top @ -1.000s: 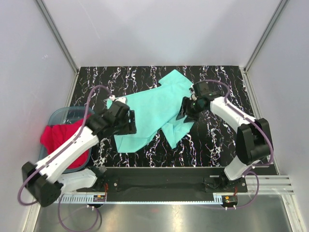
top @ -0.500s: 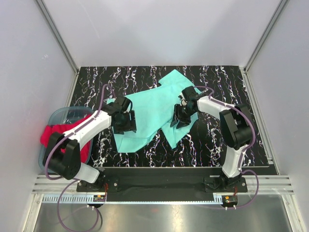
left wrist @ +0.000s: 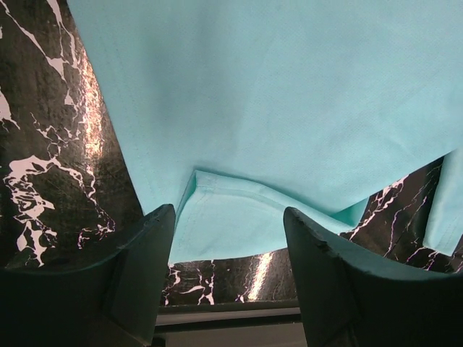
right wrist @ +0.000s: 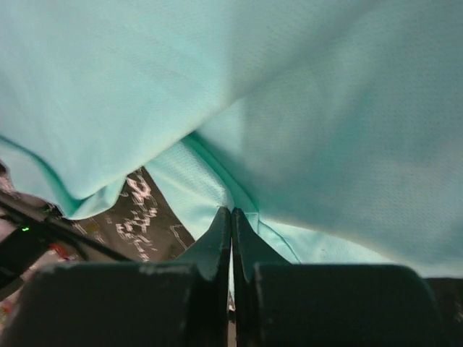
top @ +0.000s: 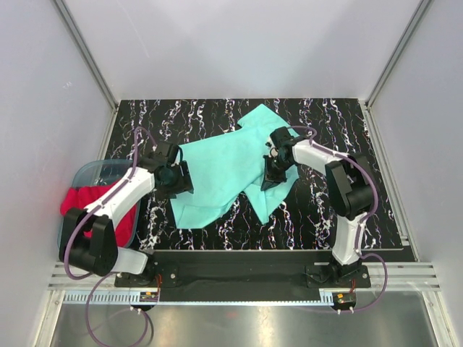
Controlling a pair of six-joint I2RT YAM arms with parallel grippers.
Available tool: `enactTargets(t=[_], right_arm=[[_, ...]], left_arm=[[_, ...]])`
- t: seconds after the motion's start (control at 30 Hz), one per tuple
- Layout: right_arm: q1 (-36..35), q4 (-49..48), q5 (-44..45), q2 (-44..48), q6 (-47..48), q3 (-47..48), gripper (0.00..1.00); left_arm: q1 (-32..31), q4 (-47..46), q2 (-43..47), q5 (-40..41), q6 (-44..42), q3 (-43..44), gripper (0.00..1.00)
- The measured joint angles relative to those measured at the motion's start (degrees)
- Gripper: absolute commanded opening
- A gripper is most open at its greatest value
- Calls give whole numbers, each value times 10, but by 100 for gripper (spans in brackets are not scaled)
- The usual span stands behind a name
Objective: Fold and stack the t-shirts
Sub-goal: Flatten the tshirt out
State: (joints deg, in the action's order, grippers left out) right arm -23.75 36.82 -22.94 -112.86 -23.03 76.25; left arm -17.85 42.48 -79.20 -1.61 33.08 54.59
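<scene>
A mint-teal t-shirt [top: 224, 163] lies crumpled and partly spread across the black marbled table [top: 318, 210]. My right gripper [top: 269, 177] sits on its right side. In the right wrist view that gripper [right wrist: 231, 211] is shut on a fold of the mint t-shirt [right wrist: 325, 108], with a sliver of cloth between its fingers. My left gripper [top: 181, 177] is at the shirt's left edge. In the left wrist view it [left wrist: 228, 217] stands open, straddling a hemmed corner of the mint cloth [left wrist: 289, 94] without gripping it. A red t-shirt [top: 90, 202] lies bunched in the tub at the left.
A translucent blue-grey plastic tub [top: 98, 170] stands at the table's left edge and holds the red cloth. White walls with metal rails close the table in at the back and on both sides. Bare marbled table shows at the right and along the front edge.
My right gripper has slid a little left onto the shirt and shut on its cloth. My left gripper has moved down over the shirt's left edge and stayed open.
</scene>
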Motion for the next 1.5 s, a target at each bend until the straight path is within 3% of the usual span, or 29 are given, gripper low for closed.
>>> enactTargets(t=[0.1,0.23,0.37,0.5,0.6,0.63,0.77,1.13,1.5], right_arm=[[0,52,36,32,28,1,0],[-4,110,54,116,60,-7,0],[-37,131,52,188,67,-27,2],[-97,127,42,194,52,-55,19],[-125,121,24,193,32,-89,29],[-129,118,20,193,24,-99,39],[-128,116,14,208,3,-124,58],[-99,136,53,330,-33,-167,56],[-66,134,49,358,-59,-224,55]], left_arm=[[1,-3,11,-1,2,-9,66],[1,-12,5,-14,9,-28,53],[1,-31,-17,-37,16,-47,54],[1,-52,-26,-66,24,-57,61],[1,-66,-27,-72,28,-63,57],[1,-69,-28,-72,30,-64,57],[1,-80,-47,-72,31,-64,54],[1,-84,-82,-64,32,-64,47],[0,-82,-88,-34,29,-64,35]])
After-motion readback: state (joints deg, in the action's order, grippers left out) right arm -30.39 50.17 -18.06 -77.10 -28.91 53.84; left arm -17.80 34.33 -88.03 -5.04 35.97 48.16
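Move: The turned-over hem fold that the left fingers are coming down on lies almost under them, about 1 cm back, 1 cm to the right and 7 cm below; the shirt's near left corner is some 9 cm back and 2 cm left of that hand. The right hand, already shut on the shirt, is taking it towards the flap's near corner, roughly 11 cm straight back and 2 cm lower. The table's near edge runs about 20 cm back from it. Drawing the gripped cloth up about 8 cm and back towards the base, the right hand sinks a little, opens to let go some 13 cm back, then rises again and drifts 4 or 5 cm right, open above the flap. Meanwhile the left hand sinks about 6 cm onto the turned-over hem fold, narrowing its fingers around the fold without shutting. ##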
